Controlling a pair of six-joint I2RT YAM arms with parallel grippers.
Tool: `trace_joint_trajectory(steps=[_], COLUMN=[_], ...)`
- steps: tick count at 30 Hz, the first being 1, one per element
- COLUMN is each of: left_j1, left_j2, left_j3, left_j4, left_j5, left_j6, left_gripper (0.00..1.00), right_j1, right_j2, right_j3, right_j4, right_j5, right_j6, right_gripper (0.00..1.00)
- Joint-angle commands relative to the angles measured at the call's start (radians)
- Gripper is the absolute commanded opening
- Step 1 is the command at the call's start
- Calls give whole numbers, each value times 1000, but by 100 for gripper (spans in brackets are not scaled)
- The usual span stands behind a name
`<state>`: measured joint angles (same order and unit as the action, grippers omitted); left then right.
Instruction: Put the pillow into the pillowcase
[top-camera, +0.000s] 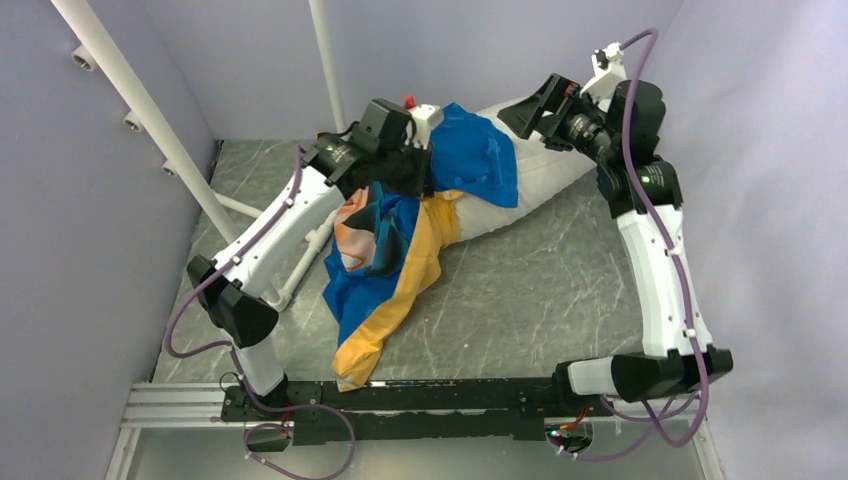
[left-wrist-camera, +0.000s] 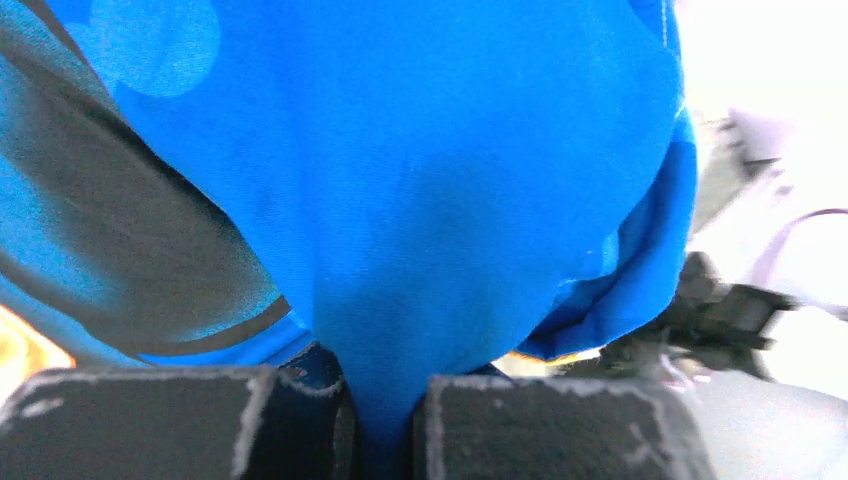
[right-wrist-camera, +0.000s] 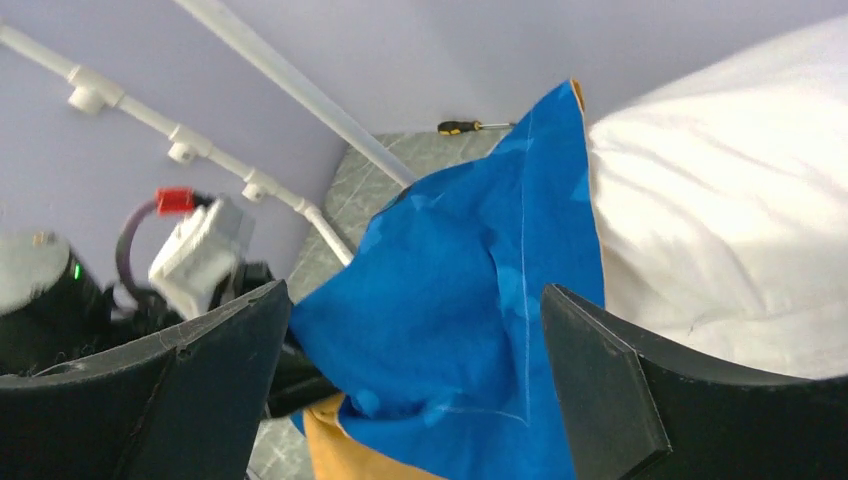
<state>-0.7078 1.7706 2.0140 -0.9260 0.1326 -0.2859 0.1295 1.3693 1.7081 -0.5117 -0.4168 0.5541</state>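
Observation:
The white pillow (top-camera: 545, 175) lies at the back of the table, its left end inside the mouth of the pillowcase (top-camera: 475, 150). The rest of the blue and yellow pillowcase trails forward across the table. My left gripper (top-camera: 425, 175) is shut on a fold of the blue pillowcase (left-wrist-camera: 420, 200), which runs down between its jaws (left-wrist-camera: 385, 430). My right gripper (top-camera: 515, 118) stands open above the pillow's top end. In the right wrist view the blue pillowcase (right-wrist-camera: 460, 300) fills the gap between its spread jaws (right-wrist-camera: 415, 380) untouched, with the pillow (right-wrist-camera: 720, 220) to the right.
A white pipe frame (top-camera: 140, 110) slants across the left and back of the cell. A screwdriver (right-wrist-camera: 470, 127) lies on the marbled table (top-camera: 540, 300) near the far wall. Purple walls close in on three sides.

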Motion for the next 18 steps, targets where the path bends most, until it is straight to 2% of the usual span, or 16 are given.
trace_joint_trajectory(steps=[1,5,9,10,14,18], left_j1=[92,202,261,274,309,355], left_j2=[-148,-172,-169,-170,-155,-146], left_j3=[42,-30,-76,-95,-121,-138], left_j4=[288,450,441,442,415,412], left_j5=[321,455,432,428,426,444], left_j6=[-252,-429,-458,-459,-435,-432], left_gripper=[0,0,0,0,0,0], right_j1=[2,4,6,7,16,54], right_j2=[-47,-39,-41,-50,-65,30], right_j3=[-4,24,-14,-56,-245,-273], right_j4=[-63,-142,-210,-204,-94,5], right_j5=[-42,-147,-197,-205,-262,-281], right_j6=[-111,-145,-181,-181,-156,-160], right_gripper=[100,98,89,84,75,74])
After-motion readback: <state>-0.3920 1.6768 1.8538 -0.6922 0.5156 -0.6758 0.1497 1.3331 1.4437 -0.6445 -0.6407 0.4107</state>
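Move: The pillowcase's pinched edge is already in the left hand. The half-sleeved pillow's middle lies about 21 cm to that hand's right, 13 ahead and 10 below; the blue flap is 9 cm right, 6 ahead and 2 lower. For the empty, open right hand, the gold rim of the case mouth sits some 11 cm left, 5 back and 22 below; the blue flap is 7 cm left, 1 ahead and 15 lower, the pillow's middle 5 right, 8 ahead and 20 below. The pinched pillowcase edge goes up about 6 cm, then left and forward some 5 cm each, as the left hand keeps its grip, rolls its left side down roughly 30 degrees and eases slightly lower. Meanwhile the right hand backs off a little, then sinks about 13 cm beside the pillow's near side towards the gold rim, tipping down and turning counter-clockwise, its wide-open fingers closing by a quarter. ##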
